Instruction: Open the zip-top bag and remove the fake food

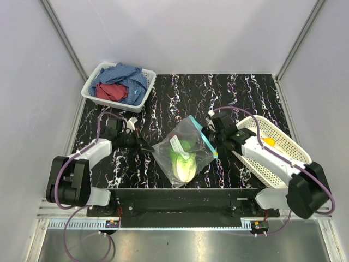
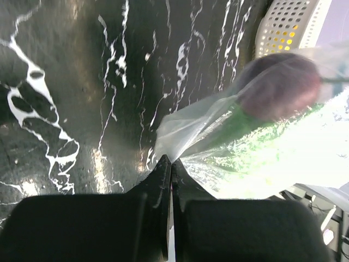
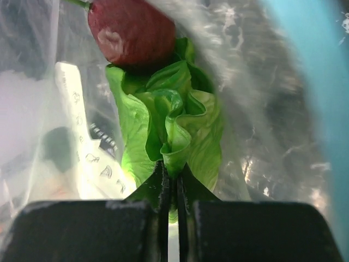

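The clear zip-top bag (image 1: pixel 184 148) lies mid-table, its teal zip strip (image 1: pixel 205 136) facing right. Inside it are fake food pieces: a light-green lettuce (image 1: pixel 182 164) and a dark purple-red piece (image 2: pixel 281 87). My left gripper (image 1: pixel 148 146) is shut on the bag's left corner (image 2: pixel 180 131), the jaws pressed together on the plastic. My right gripper (image 1: pixel 209 137) reaches in at the mouth and is shut on a fold of the lettuce (image 3: pixel 174 125), below the dark red piece (image 3: pixel 131 33). The white label (image 3: pixel 82 136) shows at left, the zip strip (image 3: pixel 311 82) at right.
A white perforated oval basket (image 1: pixel 283 143) stands tilted under the right arm with a yellow piece (image 1: pixel 269 142) in it. A white rectangular basket (image 1: pixel 143 93) with blue and red cloths sits at the back left. Grey walls close in both sides.
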Tool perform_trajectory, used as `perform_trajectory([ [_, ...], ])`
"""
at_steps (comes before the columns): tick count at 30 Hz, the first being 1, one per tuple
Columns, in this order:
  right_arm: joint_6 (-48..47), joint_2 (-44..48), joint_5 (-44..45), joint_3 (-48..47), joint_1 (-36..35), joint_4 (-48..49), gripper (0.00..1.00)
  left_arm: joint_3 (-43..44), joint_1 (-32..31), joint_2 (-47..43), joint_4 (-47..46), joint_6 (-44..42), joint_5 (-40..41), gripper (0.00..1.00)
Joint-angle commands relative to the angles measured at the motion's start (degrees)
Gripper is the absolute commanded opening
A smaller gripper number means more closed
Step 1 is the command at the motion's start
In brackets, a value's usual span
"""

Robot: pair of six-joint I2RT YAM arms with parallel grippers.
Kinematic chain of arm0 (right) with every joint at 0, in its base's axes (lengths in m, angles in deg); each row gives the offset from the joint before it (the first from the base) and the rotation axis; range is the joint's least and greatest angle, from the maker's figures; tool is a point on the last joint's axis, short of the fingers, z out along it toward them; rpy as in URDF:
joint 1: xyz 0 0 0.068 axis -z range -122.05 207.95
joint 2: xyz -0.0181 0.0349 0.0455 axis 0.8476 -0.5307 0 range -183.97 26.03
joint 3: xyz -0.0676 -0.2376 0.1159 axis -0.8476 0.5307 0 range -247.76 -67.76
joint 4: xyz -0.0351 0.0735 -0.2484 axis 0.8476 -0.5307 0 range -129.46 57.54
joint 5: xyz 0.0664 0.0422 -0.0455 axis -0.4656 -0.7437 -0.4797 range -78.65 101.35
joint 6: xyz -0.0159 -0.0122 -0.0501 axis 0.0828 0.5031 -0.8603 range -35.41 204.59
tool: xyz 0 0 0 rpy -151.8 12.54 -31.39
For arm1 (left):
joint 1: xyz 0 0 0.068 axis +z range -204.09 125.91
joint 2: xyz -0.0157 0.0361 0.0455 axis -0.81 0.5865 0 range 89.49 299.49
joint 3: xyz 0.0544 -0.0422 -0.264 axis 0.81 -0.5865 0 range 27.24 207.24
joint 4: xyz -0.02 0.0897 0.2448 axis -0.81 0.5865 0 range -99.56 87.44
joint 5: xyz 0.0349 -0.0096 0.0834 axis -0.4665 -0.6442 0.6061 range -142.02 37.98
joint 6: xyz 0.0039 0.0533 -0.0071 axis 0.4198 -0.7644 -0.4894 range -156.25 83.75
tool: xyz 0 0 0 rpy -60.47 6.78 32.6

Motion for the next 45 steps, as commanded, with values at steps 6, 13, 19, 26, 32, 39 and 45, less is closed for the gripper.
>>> perform_trajectory([
  [6,-2.65,-12.17,-3.49,-8.14,-4.08,-1.78,0.00,3.06,-5.50,-4.21,-8.39,6.90,4.57,0.00],
  [13,-3.97,-4.46,3.46,-6.83,-1.80,-9.43,0.00,4.46,-0.24,-1.40,-0.50,-0.47,9.76,0.00],
  [19,-3.62,1.97,5.40,-3.75,-0.83,-12.77,0.00,6.40,3.46,-2.10,4.34,-6.45,13.89,0.00],
  [26,-4.24,3.03,6.81,-5.59,-0.83,-14.62,0.00,6.14,3.73,-1.75,4.70,-6.89,14.51,0.00],
  [32,-4.76,-1.35,3.82,-7.77,-0.92,-11.64,0.00,5.43,3.47,-0.08,1.10,-4.44,7.40,0.00],
  [39,-0.99,-9.70,8.73,-12.53,-1.18,-13.56,0.00,11.48,-2.67,-5.78,10.73,-4.87,16.25,0.76],
  [45,0.51,-9.80,11.02,-10.87,-2.58,-11.81,0.00,20.37,-12.33,-11.24,10.97,2.84,19.53,0.80],
])
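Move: My left hand still pinches the bag's closed corner; the lettuce inside has its middle about 12 cm to the right of it and 5 cm nearer my base, roughly level. My right hand, reaching in through the bag's mouth, still holds the lettuce by its leaves, with its middle some 5 cm back, 3 cm left and 7 cm below. The blue zip strip is about 4 cm right and 1 cm ahead of that hand; the white basket is some 31 cm right, level with it and 11 cm lower. With both ends gripped, I jig the bag: my right hand dips about 4 cm, rises past its start and pauses, then dips again, its fingers tipping steeper, never loosening on the lettuce leaves. My left hand sways right and up, comes back left and a little forward and holds taut, then opens wide, lets go of the bag corner and lifts about 5 cm away. ##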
